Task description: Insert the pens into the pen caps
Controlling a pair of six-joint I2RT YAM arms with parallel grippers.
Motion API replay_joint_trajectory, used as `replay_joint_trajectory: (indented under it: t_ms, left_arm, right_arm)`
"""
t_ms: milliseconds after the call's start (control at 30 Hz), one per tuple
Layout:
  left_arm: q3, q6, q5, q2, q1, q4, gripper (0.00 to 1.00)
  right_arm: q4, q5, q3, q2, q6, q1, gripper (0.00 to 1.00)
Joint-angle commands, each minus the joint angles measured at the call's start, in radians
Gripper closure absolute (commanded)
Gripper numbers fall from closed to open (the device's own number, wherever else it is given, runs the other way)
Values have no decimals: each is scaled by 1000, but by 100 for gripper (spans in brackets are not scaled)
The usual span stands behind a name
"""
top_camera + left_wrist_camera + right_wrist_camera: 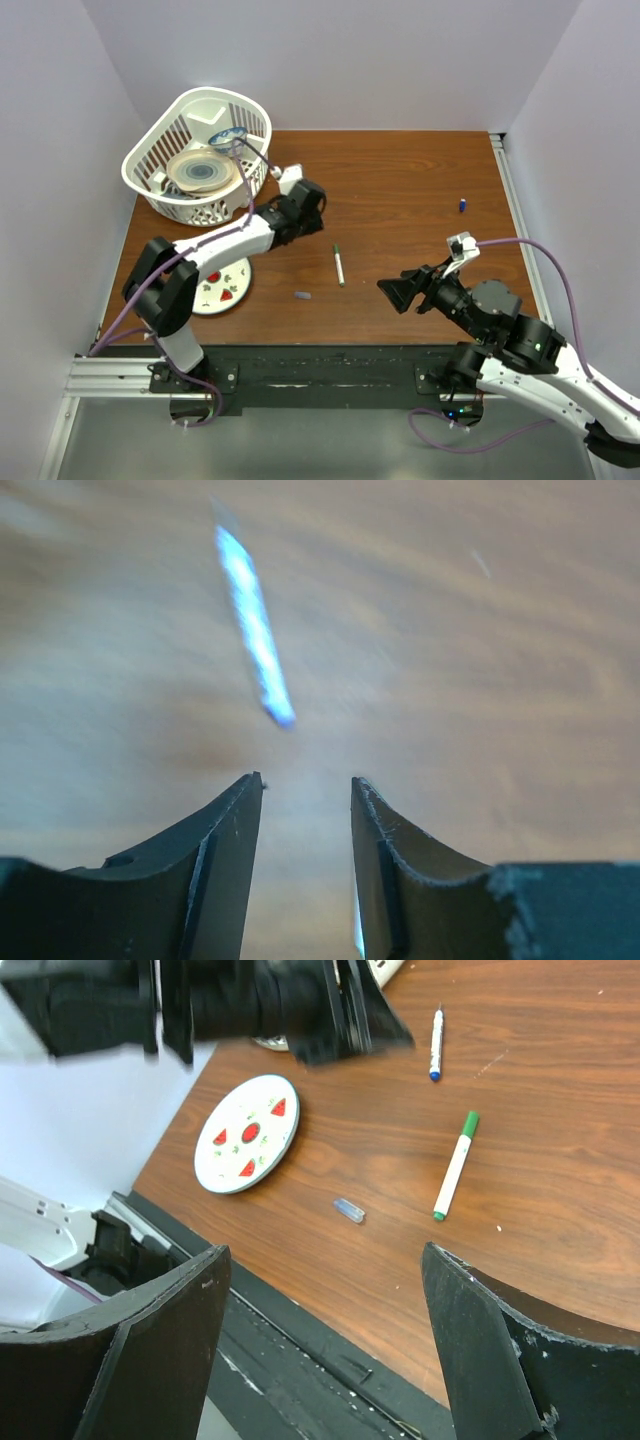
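Note:
A white pen [456,1165] with a green cap on one end lies mid-table [339,266]. Another white pen [436,1043] with a blue tip lies just past my left gripper [318,215]. In the left wrist view it shows as a blurred streak [255,630] ahead of the left gripper [307,785], whose jaws stand apart with nothing between them. A grey-purple cap [302,295] lies loose near the front [349,1210]. A blue cap [463,205] sits far right. My right gripper [392,288] hovers wide open over the front edge [325,1255], holding nothing.
A white basket [160,180] holding dishes stands at the back left. A white plate with watermelon prints [232,290] lies front left beside the left arm [247,1132]. A black rail [320,365] runs along the table's near edge.

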Motion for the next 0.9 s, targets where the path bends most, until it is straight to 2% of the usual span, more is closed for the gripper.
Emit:
replay_joint_trajectory:
  t_ms: [0, 167, 367, 633, 867]
  left_arm:
    - [107, 89, -68, 79, 91, -53, 55]
    - [226, 176, -88, 192, 96, -67, 55]
    - [303, 175, -151, 304, 102, -146, 52]
    - [302, 208, -86, 387, 110, -75, 53]
    - [300, 231, -57, 438, 111, -73, 56]
  right_arm:
    - [66, -6, 14, 37, -15, 1, 20]
    - [69, 6, 26, 62, -32, 3, 20]
    - [83, 14, 17, 77, -38, 1, 20]
    - [79, 21, 23, 70, -48, 1, 20]
    - [76, 26, 19, 63, -48, 1, 21]
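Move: The blue-ended pen lies about 8 cm ahead of the left hand, 4 cm to its left and 10 cm below. At the same table height, the green marker lies some 8 cm back and 7 cm to this hand's right, and the clear cap about 17 cm back and 4 cm left. From the right hand the blue-ended pen is roughly 33 cm ahead, 20 cm left and 25 cm down. The left hand, empty and about half open, finishes its swing away from the green marker with a quick reach of some 6 cm forward and 3 cm left, to come over the blue-ended half of the pen. It then sinks about 9 cm nearly straight down onto it, rolling some 20 degrees so its left side rises and tipping slightly further down, until the still-open fingertips stand either side of the barrel just above the wood, not yet gripping. ##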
